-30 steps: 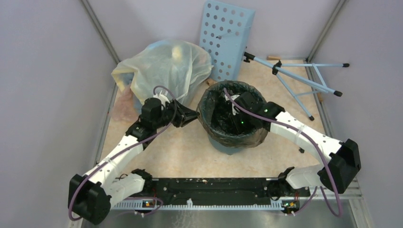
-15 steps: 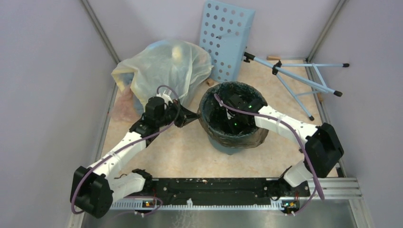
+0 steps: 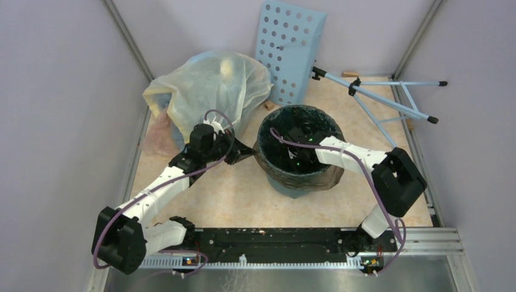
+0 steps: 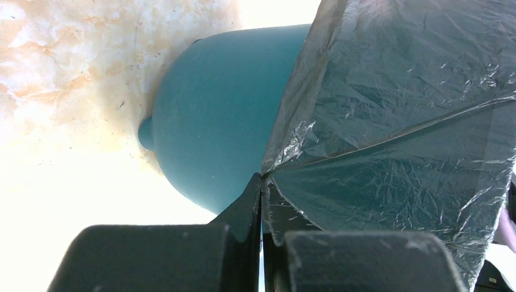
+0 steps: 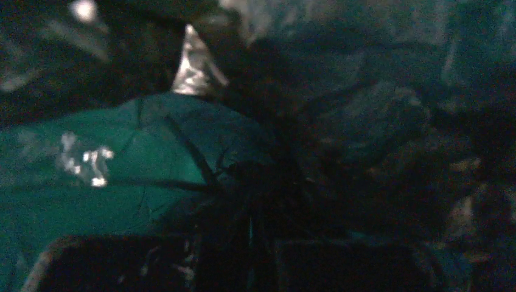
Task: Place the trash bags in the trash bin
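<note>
The teal trash bin (image 3: pixel 296 187) stands mid-floor, lined with the dark crinkly trash bag (image 3: pixel 317 174), whose edge hangs over the rim. My left gripper (image 3: pixel 248 152) is at the bin's left outer side. In the left wrist view that gripper (image 4: pixel 261 180) is shut on a corner of the bag (image 4: pixel 395 121), pulled taut beside the bin's wall (image 4: pixel 207 134). My right gripper (image 3: pixel 291 157) reaches down inside the bin. In the dark right wrist view it (image 5: pixel 249 182) is shut, with bag creases meeting at its tips and green bin wall (image 5: pixel 73 182) to the left.
A large pale yellowish stuffed bag (image 3: pixel 213 91) sits behind the left arm. A light blue perforated panel (image 3: pixel 292 48) leans on the back wall, with a folding stand's legs (image 3: pixel 389 106) lying at the right. Walls close in on both sides.
My left gripper has closed on the bag's edge at the bin's left side. The right arm's elbow has swung inward and its gripper has gone deeper inside the bin.
</note>
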You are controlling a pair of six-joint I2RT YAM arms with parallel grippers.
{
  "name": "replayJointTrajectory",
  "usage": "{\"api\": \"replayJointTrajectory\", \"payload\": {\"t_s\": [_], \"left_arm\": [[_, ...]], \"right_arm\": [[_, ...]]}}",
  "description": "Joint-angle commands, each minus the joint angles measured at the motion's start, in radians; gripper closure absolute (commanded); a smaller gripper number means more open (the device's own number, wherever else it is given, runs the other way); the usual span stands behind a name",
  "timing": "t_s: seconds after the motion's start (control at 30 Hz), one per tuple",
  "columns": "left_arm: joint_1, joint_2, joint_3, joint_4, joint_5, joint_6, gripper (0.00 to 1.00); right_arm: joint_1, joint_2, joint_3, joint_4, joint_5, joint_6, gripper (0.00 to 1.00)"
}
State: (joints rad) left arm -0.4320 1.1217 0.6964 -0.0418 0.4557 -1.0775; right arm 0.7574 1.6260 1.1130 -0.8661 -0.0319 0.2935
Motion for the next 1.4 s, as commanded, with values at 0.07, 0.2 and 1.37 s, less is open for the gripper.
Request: {"api": "replayJointTrajectory", "payload": {"t_s": [0.07,0.2,1.37], "left_arm": [[-0.003,0.006,0.013,0.017,0.007,0.037,1.0],[-0.004,0.003,0.014,0.02,0.012,0.044,1.0],[-0.003,-0.188,0.155,-0.32,-0.441,0.111,0.21]], "right_arm": [[0.005,0.071,-0.044,0.117,-0.03,0.03,1.0],[0.005,0.119,-0.035,0.137,-0.047,0.044,1.0],[-0.236,0.45,0.623,-0.034,0.053,-0.114,1.0]]}}
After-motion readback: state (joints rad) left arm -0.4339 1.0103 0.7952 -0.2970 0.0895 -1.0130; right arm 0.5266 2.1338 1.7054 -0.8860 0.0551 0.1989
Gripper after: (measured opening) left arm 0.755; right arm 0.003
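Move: Inside the lined trash bin, the right hand's shut fingers stand a few centimetres above its floor; the bin's middle lies about 4 cm back, 1 cm right and 9 cm up. Beyond, the blue perforated board's middle is some 40 cm ahead, straight on, 15 cm up. The left hand pinches the black bag's rim, the bin's middle roughly 17 cm right, 1 cm ahead and 12 cm below; the translucent bag is about 25 cm ahead, 20 cm left, 10 cm lower. Pushing down inside the black bag, the right hand's shut fingers sink about 3.5 cm towards the bin floor, pause, then sweep some 18 cm forward, shoving the lined bin ahead from within. As that shove starts the left hand, till then holding still, opens wide, lets go of the bag's rim and draws off left and slightly forward, turning counter-clockwise. ##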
